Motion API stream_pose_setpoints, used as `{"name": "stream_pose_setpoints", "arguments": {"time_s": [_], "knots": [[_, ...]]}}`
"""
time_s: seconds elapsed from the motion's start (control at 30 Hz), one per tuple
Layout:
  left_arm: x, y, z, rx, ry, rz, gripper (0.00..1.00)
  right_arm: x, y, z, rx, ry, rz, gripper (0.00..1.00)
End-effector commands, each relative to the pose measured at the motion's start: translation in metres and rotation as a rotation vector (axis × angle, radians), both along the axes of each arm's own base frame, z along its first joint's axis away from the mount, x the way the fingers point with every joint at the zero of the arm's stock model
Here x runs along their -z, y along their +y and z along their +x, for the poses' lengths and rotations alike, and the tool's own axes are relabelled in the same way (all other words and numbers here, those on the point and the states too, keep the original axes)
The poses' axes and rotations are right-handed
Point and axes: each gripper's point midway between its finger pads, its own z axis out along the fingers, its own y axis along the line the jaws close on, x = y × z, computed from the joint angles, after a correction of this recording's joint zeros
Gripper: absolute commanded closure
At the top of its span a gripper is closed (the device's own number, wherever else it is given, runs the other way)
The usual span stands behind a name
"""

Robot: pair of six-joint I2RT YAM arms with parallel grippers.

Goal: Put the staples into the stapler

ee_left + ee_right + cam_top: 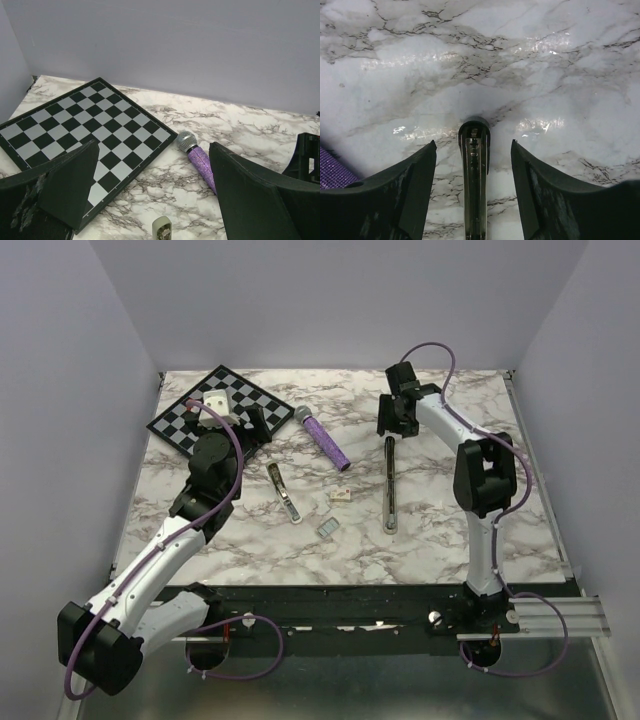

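The staples (327,527), a small silver-grey block, lie on the marble table (450,530) near the front middle. A long black stapler (389,485) lies opened out flat right of centre. My right gripper (393,418) hovers open at its far end. In the right wrist view the stapler's end (474,165) lies between the open fingers of the gripper (473,145), untouched. A smaller silver stapler (283,492) lies left of centre, and its tip (161,229) shows in the left wrist view. My left gripper (255,425) is open and empty (152,150) beyond it.
A checkerboard (215,405) (85,117) lies at the back left. A purple microphone (322,438) (197,155) lies between the two grippers. A small cream box (340,495) sits between the staplers. Walls close the back and sides.
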Motion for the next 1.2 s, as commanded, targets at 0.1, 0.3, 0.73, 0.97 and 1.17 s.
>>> {"name": "stream_pose_setpoints", "arguments": {"time_s": [0.1, 0.3, 0.73, 0.97, 1.17], "knots": [[-0.014, -0.010, -0.001, 0.045, -0.024, -0.018, 0.01, 0.029, 0.004, 0.000, -0.020, 0.093, 0.000, 0.36], [-0.010, -0.019, -0.001, 0.074, -0.016, -0.015, 0.01, 0.049, 0.005, 0.004, -0.022, 0.133, -0.005, 0.42], [0.018, -0.111, -0.019, 0.354, 0.048, 0.078, 0.01, 0.031, -0.006, -0.002, -0.005, 0.095, -0.032, 0.82], [0.075, -0.211, -0.057, 0.715, 0.259, 0.033, 0.01, -0.014, -0.022, -0.001, 0.062, -0.065, -0.046, 0.88], [0.130, -0.256, -0.086, 0.838, 0.394, -0.006, 0.03, -0.043, -0.030, -0.007, 0.124, -0.174, -0.023, 0.90]]}}
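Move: Just under the right hand lies the far end of the opened stapler, about 1 cm ahead, barely 1 cm left and some 5 cm below. The purple microphone's middle is roughly 16 cm left of this hand and 1 cm ahead; the small staple box is about 13 cm left and 15 cm back. From the left hand, the stapler's near half lies some 30 cm right, 5 cm back and 31 cm below. Sinking about 5 cm onto the stapler's far end, the right hand pinches its black cap between the fingertips, then pulls it up some 6.5 cm, with a smaller drift back and to the right. The open left hand speeds about 22 cm right towards the stapler, dropping 10 cm and backing 6 cm, while turning some 40 degrees clockwise and tipping down. ##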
